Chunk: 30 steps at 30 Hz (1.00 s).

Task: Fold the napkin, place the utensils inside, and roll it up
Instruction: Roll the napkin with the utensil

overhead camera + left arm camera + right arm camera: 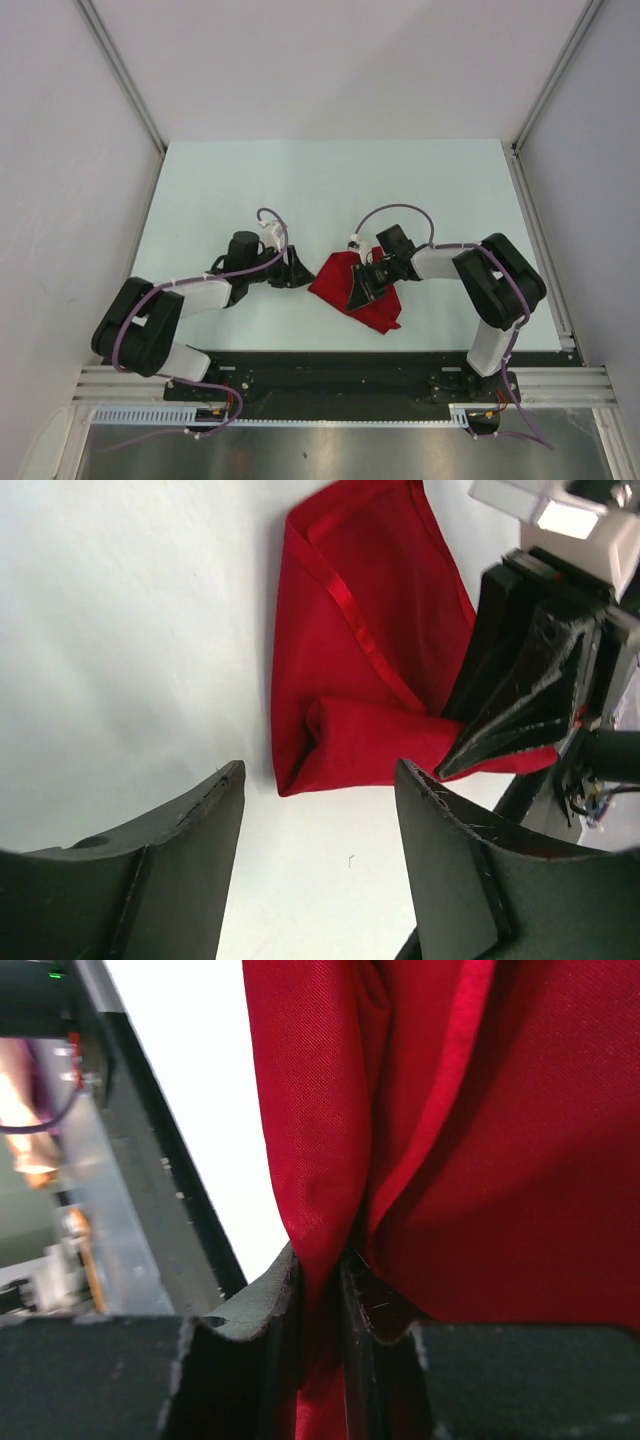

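Observation:
The red napkin lies crumpled and partly folded on the pale table, just right of centre. My right gripper is on top of it, shut on a pinched fold of the napkin, which runs up between its jaws. My left gripper sits just left of the cloth, open and holding nothing. In the left wrist view the napkin shows a rolled lower edge just beyond my open left gripper, and the right gripper presses on its right side. The utensils are out of view.
A black base rail and an aluminium frame run along the near edge. White walls close in the table on the left, right and back.

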### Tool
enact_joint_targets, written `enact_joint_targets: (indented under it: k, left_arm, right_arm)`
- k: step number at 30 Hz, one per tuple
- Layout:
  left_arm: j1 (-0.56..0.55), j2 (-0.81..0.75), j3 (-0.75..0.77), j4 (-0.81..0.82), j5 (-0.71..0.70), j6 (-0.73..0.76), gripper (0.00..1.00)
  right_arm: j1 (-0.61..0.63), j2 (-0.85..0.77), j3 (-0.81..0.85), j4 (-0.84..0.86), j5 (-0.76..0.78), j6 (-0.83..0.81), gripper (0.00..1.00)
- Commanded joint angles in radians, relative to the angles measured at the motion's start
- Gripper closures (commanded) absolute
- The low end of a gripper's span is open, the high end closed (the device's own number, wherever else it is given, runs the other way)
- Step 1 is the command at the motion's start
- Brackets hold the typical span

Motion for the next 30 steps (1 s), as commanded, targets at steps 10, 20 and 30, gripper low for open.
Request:
enact_joint_targets:
  k: [10,20,30]
  left_arm:
    - [-0.034,0.198,0.066,0.227,0.064,-0.021,0.40]
    - [-0.072,0.317,0.111,0.255,0.097,-0.020,0.64]
    - [-0.079,0.314,0.138,0.143,0.091,0.022,1.00]
  right_arm:
    - [-0.041,0.121,-0.037,0.057,-0.126,0.061,0.82]
    - [-0.065,0.141,-0.035,0.059,-0.132,0.058,0.82]
    - [-0.082,-0.009,0.081,-0.122,-0.022,0.017,0.39]
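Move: The left end of the napkin's rolled edge lies about 5 cm to the left hand's right, level with it and some 4 cm below. From that hand, the part already held in the right fingers is about 14 cm to the right and 4 cm back, with the unrolled part about 13 cm right and 3 cm ahead. From the right hand, the left end is about 9 cm left and 3 cm ahead, and the near corner of the napkin is 8 cm right and 6 cm back. The rolled edge's left end is taken by the open left hand, which travels rightward and down about 5 cm onto it, then shuts its fingers and pinches the cloth. The right hand stays in place, keeping its grip on the roll while its wrist finishes the rolling turn, topside forward by some 10 degrees; only at the end do its fingers open partway as it starts to rise. ##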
